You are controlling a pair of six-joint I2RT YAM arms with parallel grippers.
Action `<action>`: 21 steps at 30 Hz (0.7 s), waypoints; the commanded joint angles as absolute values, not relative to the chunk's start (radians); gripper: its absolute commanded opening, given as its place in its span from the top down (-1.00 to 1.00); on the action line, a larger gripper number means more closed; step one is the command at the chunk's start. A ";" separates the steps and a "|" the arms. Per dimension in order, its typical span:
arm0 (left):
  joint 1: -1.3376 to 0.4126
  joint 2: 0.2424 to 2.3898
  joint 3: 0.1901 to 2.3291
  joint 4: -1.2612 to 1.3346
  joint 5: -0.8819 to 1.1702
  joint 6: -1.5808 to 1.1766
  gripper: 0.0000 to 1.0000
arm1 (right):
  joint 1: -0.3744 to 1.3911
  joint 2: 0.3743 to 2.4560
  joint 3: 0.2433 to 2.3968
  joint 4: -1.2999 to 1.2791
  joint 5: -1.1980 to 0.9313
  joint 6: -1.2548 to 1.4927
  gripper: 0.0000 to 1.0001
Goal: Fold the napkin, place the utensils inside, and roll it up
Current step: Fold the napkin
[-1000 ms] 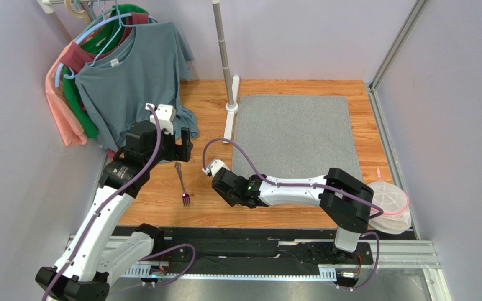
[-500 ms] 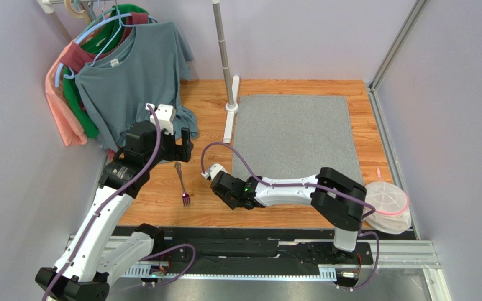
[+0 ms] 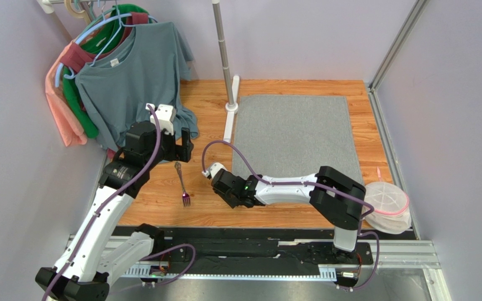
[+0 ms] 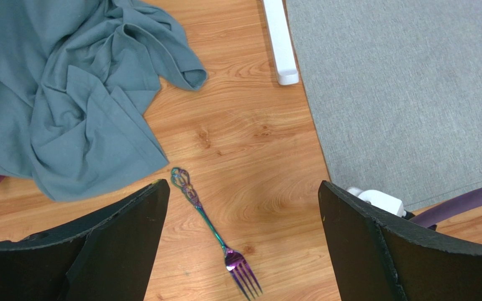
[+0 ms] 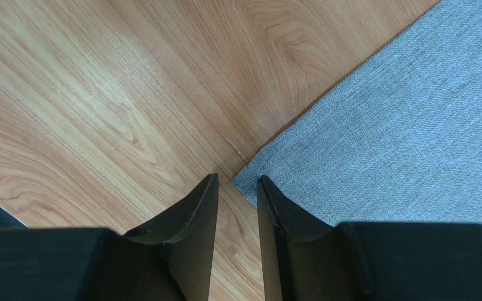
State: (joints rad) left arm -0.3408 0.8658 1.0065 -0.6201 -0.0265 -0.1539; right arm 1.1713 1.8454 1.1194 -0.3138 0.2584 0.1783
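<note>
The grey napkin (image 3: 294, 135) lies flat on the wooden table, right of centre; in the left wrist view the napkin (image 4: 407, 94) fills the upper right. A slim iridescent fork (image 3: 182, 185) lies on bare wood to its left. My left gripper (image 3: 184, 145) hovers above the fork (image 4: 215, 232), wide open and holding nothing (image 4: 242, 188). My right gripper (image 3: 226, 187) is low at the napkin's near-left corner. Its jaws (image 5: 237, 182) stand narrowly apart, with wood showing between them and the napkin (image 5: 400, 125) corner right at the tips.
A blue-grey T-shirt (image 3: 130, 81) hangs with other clothes at the back left, its hem (image 4: 67, 94) pooled on the table. A metal pole with a white foot (image 3: 231, 103) stands beside the napkin's far-left edge. A white mesh bag (image 3: 388, 204) sits at the near right.
My right gripper has come down slightly toward the napkin's corner while its jaws narrowed. The left arm, fork and napkin have not moved.
</note>
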 commanded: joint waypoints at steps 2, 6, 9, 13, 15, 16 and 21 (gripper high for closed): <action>-0.345 0.856 1.006 -0.611 -0.017 -0.158 -0.95 | 1.155 1.888 1.134 -0.336 0.229 0.178 0.39; -0.347 0.856 1.006 -0.611 -0.018 -0.158 -0.95 | 1.150 1.899 1.132 -0.365 0.229 0.192 0.44; -0.345 0.854 1.006 -0.611 -0.018 -0.158 -0.95 | 1.147 1.899 1.126 -0.383 0.227 0.199 0.48; -0.347 0.851 1.005 -0.611 -0.020 -0.156 -0.95 | 1.138 1.898 1.117 -0.391 0.207 0.210 0.57; -0.347 0.850 1.006 -0.611 -0.021 -0.158 -0.95 | 1.134 1.896 1.115 -0.391 0.190 0.213 0.60; -0.347 0.850 1.006 -0.612 -0.021 -0.158 -0.95 | 1.132 1.898 1.115 -0.391 0.184 0.213 0.65; -0.345 0.842 1.006 -0.612 -0.023 -0.158 -0.95 | 1.127 1.902 1.129 -0.390 0.153 0.222 0.90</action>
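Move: The napkin's near left corner lies at the right gripper's fingertips, already in the gap between them and about 1 cm below. The napkin's middle is some 20 cm ahead and 20 cm to the right. The fork lies about 15 cm to the left and 4 cm ahead, and the middle of the white stand's foot about 32 cm straight ahead. From the waiting left hand the corner is some 8 cm back, 16 cm right and 24 cm below. Close the right gripper on the napkin's near left corner, from about a third open to nearly shut, so that the fingertips pinch the cloth. Keep the hand down at the table, shifting it less than 1 cm, and let the wrist tip only some 5 degrees as the fingers come together. ##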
